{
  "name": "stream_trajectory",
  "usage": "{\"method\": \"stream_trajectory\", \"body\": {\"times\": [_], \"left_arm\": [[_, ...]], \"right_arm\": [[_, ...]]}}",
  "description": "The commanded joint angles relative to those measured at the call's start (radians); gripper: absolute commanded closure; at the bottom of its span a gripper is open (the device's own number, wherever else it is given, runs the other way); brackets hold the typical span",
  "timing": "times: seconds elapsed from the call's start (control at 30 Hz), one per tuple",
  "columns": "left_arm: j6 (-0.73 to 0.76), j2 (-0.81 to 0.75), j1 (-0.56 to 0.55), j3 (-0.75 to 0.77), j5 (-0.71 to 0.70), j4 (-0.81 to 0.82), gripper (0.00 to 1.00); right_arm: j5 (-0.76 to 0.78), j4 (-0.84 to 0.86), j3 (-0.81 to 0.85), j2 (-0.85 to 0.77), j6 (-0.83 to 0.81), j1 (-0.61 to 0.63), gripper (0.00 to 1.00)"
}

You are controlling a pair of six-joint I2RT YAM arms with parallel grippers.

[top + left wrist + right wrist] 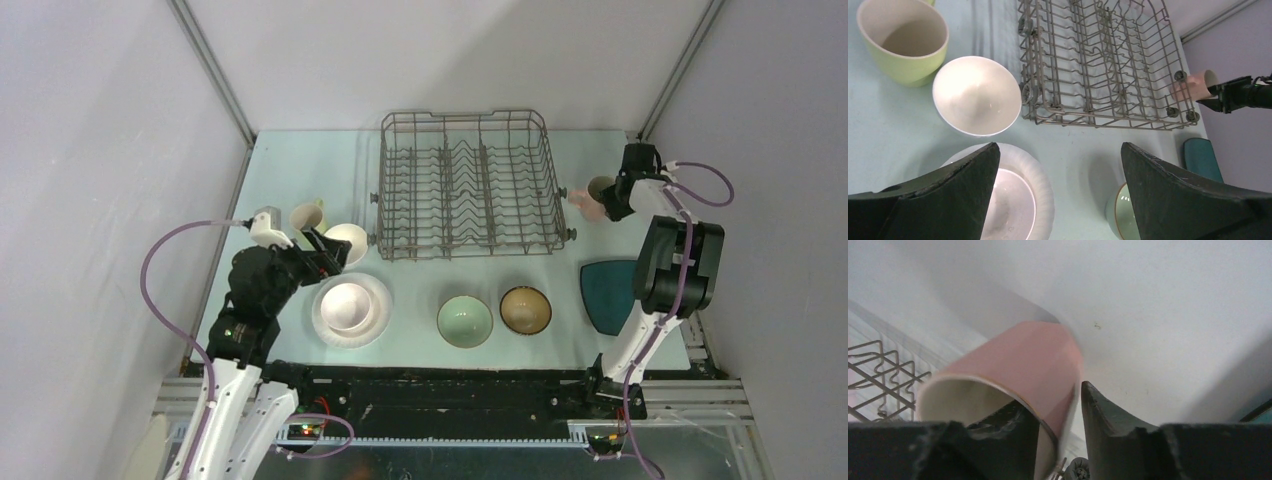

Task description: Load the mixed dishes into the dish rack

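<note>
The dish rack [465, 185] [1103, 60] stands empty at the back of the table. Just right of it is the pink mug [597, 200] [1193, 85] [1028, 360], blurred in the right wrist view. My right gripper [612, 200] [1053, 397] pinches its wall, one finger inside the rim and one outside. My left gripper [325, 255] [1059, 150] hangs wide open and empty above the round white plate [378, 320] [1040, 175], which carries the pale pink bowl [345, 303]. The white bowl [977, 95] and the yellow-green mug [903, 40] sit just beyond.
A pale green bowl [465, 320] and a brown bowl [525, 309] sit side by side in front of the rack. The dark teal plate [608, 295] lies at the right, beside my right arm. Grey walls close in on both sides.
</note>
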Motion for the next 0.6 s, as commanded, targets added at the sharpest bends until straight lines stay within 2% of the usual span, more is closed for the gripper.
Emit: {"method": "stream_trajectory", "body": {"times": [0.0, 0.03, 0.07, 0.1, 0.13, 0.37, 0.57], "left_arm": [[0.055, -0.006, -0.001, 0.037, -0.053, -0.032, 0.02], [0.063, -0.006, -0.001, 0.042, -0.059, -0.039, 0.02], [0.064, -0.006, -0.001, 0.05, -0.06, -0.043, 0.02], [0.067, -0.005, -0.001, 0.053, -0.061, -0.048, 0.02], [0.068, -0.006, -0.001, 0.058, -0.059, -0.05, 0.02], [0.032, -0.04, 0.001, 0.034, -0.063, -0.046, 0.02], [0.023, -0.034, 0.001, 0.032, -0.063, -0.044, 0.02]], "right_arm": [[0.002, 0.007, 0.036, 0.004, 0.032, -0.003, 0.69], [0.018, 0.006, 0.034, -0.013, 0.031, -0.002, 0.83], [0.027, 0.004, 0.03, -0.022, 0.027, -0.001, 0.88], [0.042, 0.003, 0.029, -0.043, 0.025, -0.002, 0.97], [0.049, -0.001, 0.024, -0.054, 0.021, -0.002, 1.0], [0.103, 0.03, -0.032, -0.217, -0.022, 0.005, 1.0], [0.083, 0.02, -0.041, -0.228, -0.029, 0.016, 1.0]]}}
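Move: The right hand is already astride the pink mug's wall, one finger inside the rim and one outside. The mug's middle is about 3 cm ahead, 2 cm to the left and 3 cm lower. The rack's middle is some 31 cm left and 3 cm farther out than the hand, and the teal plate is 19 cm back and 4 cm left. From the left hand, the mug is about 24 cm ahead, 60 cm right and 19 cm below. The right hand's half-open fingers shut on the near wall of the pink mug, one finger inside and one outside, pinching it just below the rim as the hand settles a hair lower. Keeping that grip, the hand draws back about 2.5 cm towards the teal plate and then lifts the mug by 5 cm or so, the wrist tilting only about 5 degrees. ##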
